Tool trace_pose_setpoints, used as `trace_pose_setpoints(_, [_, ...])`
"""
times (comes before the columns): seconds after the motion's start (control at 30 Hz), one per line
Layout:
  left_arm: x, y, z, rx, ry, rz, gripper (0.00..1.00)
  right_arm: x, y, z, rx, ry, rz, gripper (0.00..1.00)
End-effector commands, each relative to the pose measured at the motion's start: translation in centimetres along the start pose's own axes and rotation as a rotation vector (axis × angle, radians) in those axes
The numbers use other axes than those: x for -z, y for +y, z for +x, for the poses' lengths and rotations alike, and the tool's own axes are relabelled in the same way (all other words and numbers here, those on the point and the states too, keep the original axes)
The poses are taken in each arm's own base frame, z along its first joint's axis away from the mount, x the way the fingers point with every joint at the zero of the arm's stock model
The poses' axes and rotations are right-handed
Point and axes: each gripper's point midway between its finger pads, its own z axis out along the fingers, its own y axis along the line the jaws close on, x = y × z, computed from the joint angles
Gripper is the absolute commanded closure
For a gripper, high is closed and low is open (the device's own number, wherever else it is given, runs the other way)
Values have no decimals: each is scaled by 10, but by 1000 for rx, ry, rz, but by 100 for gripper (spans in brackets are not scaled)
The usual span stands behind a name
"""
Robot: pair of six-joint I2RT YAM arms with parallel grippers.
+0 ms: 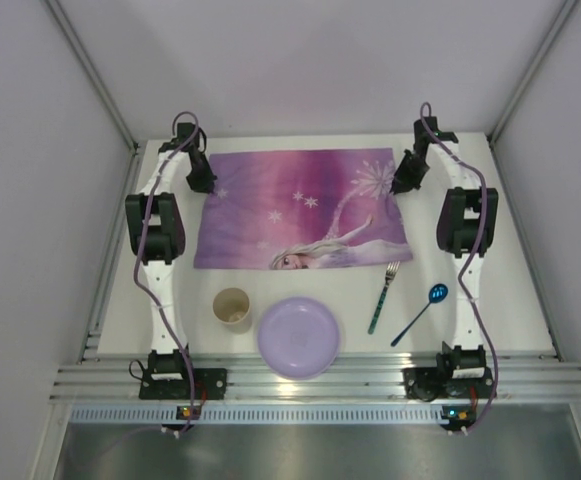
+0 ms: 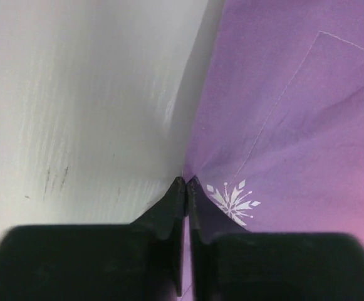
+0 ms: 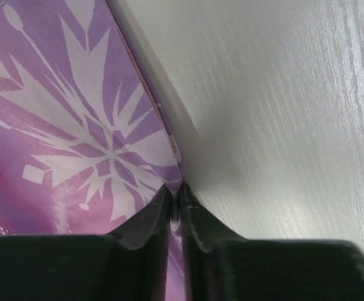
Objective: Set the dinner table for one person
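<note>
A purple-pink cartoon-printed placemat [image 1: 305,207] lies on the white dinner table [image 1: 510,285], toward the back. My left gripper [image 1: 206,187] is shut on the placemat's left edge [image 2: 197,179]. My right gripper [image 1: 402,186] is shut on the placemat's right edge [image 3: 169,179]. A lilac plate [image 1: 298,337], a beige cup [image 1: 232,308], a teal-handled fork [image 1: 384,297] and a blue spoon [image 1: 421,312] lie near the front of the table.
Grey walls enclose the table on three sides. A metal rail [image 1: 320,378] with both arm bases runs along the near edge. The fork and spoon lie right of the plate, the cup left of it.
</note>
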Motion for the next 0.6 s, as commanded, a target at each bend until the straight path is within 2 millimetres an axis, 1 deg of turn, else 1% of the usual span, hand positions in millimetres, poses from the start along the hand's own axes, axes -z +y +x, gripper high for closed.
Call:
trace_pose_setpoints(0.0, [9, -8, -19, 12, -48, 48, 85, 0, 0, -16, -14, -48, -6, 83])
trace_pose_setpoints(0.03, [10, -10, -20, 12, -54, 54, 75, 2, 0, -14, -10, -48, -6, 77])
trace_pose_setpoints(0.07, [13, -13, -23, 17, -62, 63, 66, 4, 0, -15, -8, -55, -9, 68])
trace_pose_setpoints(0.1, [20, -14, -28, 19, -78, 73, 52, 6, 2, -16, -4, -59, -13, 62])
trace_pose_setpoints(0.13, [23, -16, -28, 25, -79, 78, 47, 13, 3, -18, 1, -71, -17, 53])
trace_pose_setpoints(0.17, [26, -17, -31, 28, -88, 83, 43, 18, 4, -19, 3, -78, -20, 49])
trace_pose_setpoints(0.2, [35, -20, -36, 29, -107, 94, 37, 29, 7, -22, 11, -96, -26, 45])
trace_pose_setpoints(0.23, [40, -21, -39, 36, -115, 101, 35, 35, 8, -23, 25, -105, -25, 39])
trace_pose_setpoints(0.27, [46, -24, -41, 35, -124, 113, 34, 40, 7, -22, 31, -112, -21, 36])
trace_pose_setpoints(0.3, [49, -26, -40, 37, -117, 124, 34, 52, 6, -19, 45, -122, -13, 34])
trace_pose_setpoints(0.33, [53, -27, -41, 37, -120, 129, 33, 59, 3, -17, 53, -126, -2, 32])
trace_pose_setpoints(0.37, [61, -26, -41, 37, -125, 129, 33, 65, -1, -14, 59, -129, 16, 32])
trace_pose_setpoints(0.4, [64, -25, -39, 35, -124, 127, 33, 87, -1, -15, 66, -161, 20, 31])
trace_pose_setpoints(0.43, [69, -24, -39, 31, -130, 124, 32, 86, -15, -3, 68, -144, 61, 30])
trace_pose_setpoints(0.47, [78, -23, -37, 27, -133, 123, 32, 92, -18, 5, 76, -145, 78, 30])
trace_pose_setpoints(0.5, [83, -23, -36, 26, -138, 122, 31, 117, -16, 7, 83, -186, 68, 29])
trace_pose_setpoints(0.53, [89, -21, -36, 24, -145, 122, 30, 112, -25, 24, 85, -158, 89, 23])
trace_pose_setpoints(0.57, [99, -19, -32, 25, -147, 122, 27, 117, -22, 37, 105, -151, 84, 17])
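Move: Both my hands still pinch the placemat's side edges just above the table. Its middle lies about 30 cm to the right of my left hand and 6 cm nearer; the cup stands some 42 cm back and 14 cm to the right of that hand. From my right hand, the placemat's middle is 30 cm left and 4 cm back, the fork about 35 cm back and 7 cm left, the spoon 40 cm back and 3 cm right, the plate 45 cm back and 29 cm left. I open both grippers wide and let go of the placemat's two side edges. My left hand then lifts about 4 cm almost straight up, easing a little left and back; my right hand creeps slightly forward, then draws back about 7 cm towards the fork and spoon while rising 3 to 4 cm and drifting slightly right. ##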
